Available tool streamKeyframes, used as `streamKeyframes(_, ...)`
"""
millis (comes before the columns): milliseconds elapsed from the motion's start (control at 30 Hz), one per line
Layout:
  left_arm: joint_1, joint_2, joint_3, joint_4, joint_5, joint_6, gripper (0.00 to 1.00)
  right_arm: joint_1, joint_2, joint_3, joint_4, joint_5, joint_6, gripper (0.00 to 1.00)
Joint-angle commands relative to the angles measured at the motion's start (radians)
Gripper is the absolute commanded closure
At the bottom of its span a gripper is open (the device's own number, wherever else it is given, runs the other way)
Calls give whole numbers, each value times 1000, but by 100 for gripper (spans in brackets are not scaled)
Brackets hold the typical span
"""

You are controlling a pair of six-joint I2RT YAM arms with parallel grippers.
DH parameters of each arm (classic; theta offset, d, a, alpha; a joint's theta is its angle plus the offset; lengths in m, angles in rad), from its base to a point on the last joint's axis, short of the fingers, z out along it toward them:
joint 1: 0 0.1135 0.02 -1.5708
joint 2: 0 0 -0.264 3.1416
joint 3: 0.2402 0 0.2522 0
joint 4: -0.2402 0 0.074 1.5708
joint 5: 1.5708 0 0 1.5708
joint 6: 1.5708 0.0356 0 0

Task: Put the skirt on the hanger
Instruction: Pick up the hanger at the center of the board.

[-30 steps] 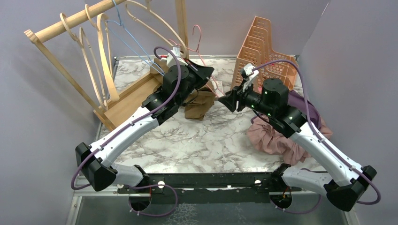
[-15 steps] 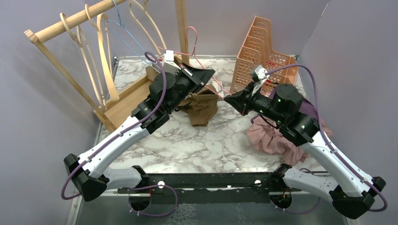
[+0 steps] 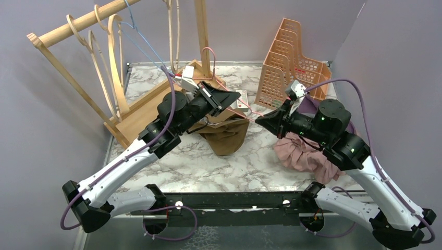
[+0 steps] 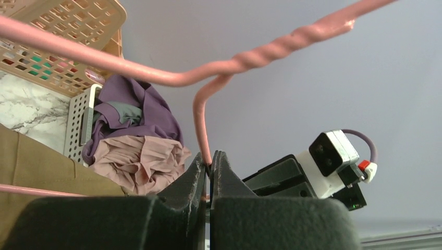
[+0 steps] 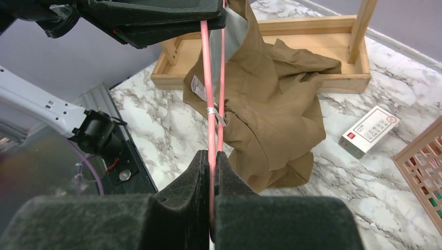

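Observation:
A pink wire hanger is held in the air between my two grippers. The brown skirt hangs from it, its lower part bunched on the marble table. My left gripper is shut on the hanger wire below the twisted neck. My right gripper is shut on the hanger's lower wires, with the skirt draped just beyond its fingertips and a white label showing. In the left wrist view only a brown corner of the skirt shows.
A wooden rack with wooden hangers stands at the back left, its base tray behind the skirt. An orange file basket is at the back right. Pink cloth and purple cloth lie under my right arm. A white box lies on the marble.
My right gripper has shut on the hanger. Both arms have drawn nearer and higher, carrying the hanger away from the rack, and the skirt still hangs bunched below it.

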Motion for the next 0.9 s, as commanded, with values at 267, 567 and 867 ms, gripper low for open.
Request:
streamKeyframes(267, 14, -145, 19, -89, -86, 112, 100, -11, 81, 163, 107, -34, 5, 99)
streamKeyframes(567, 14, -222, -97, -110, -111, 61, 100, -11, 49, 92, 113, -135, -58, 99)
streamKeyframes(867, 14, -193, -37, -75, -153, 131, 100, -11, 87, 147, 221, 2, -39, 99)
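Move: I already hold the pink hanger in both hands, the brown skirt hanging from it between and below them. The skirt's middle is about 8 cm to my left hand's left, level with it front to back and some 20 cm below. From my right hand it is some 14 cm left, 4 cm ahead and 16 cm below. The white box lies about 21 cm ahead of my left hand, 2 cm to its right and 39 cm down; the rack's near post rises about 28 cm ahead and 11 cm left. Keeping both grips shut on the pink hanger, I swing it with the skirt to my left. My left hand goes about 4 cm left and nearly 3 cm back, lifting some 2 cm midway and then sinking again. My right hand follows about 3 cm left, rises a little and settles slightly higher, turning some 10 degrees counter-clockwise. ##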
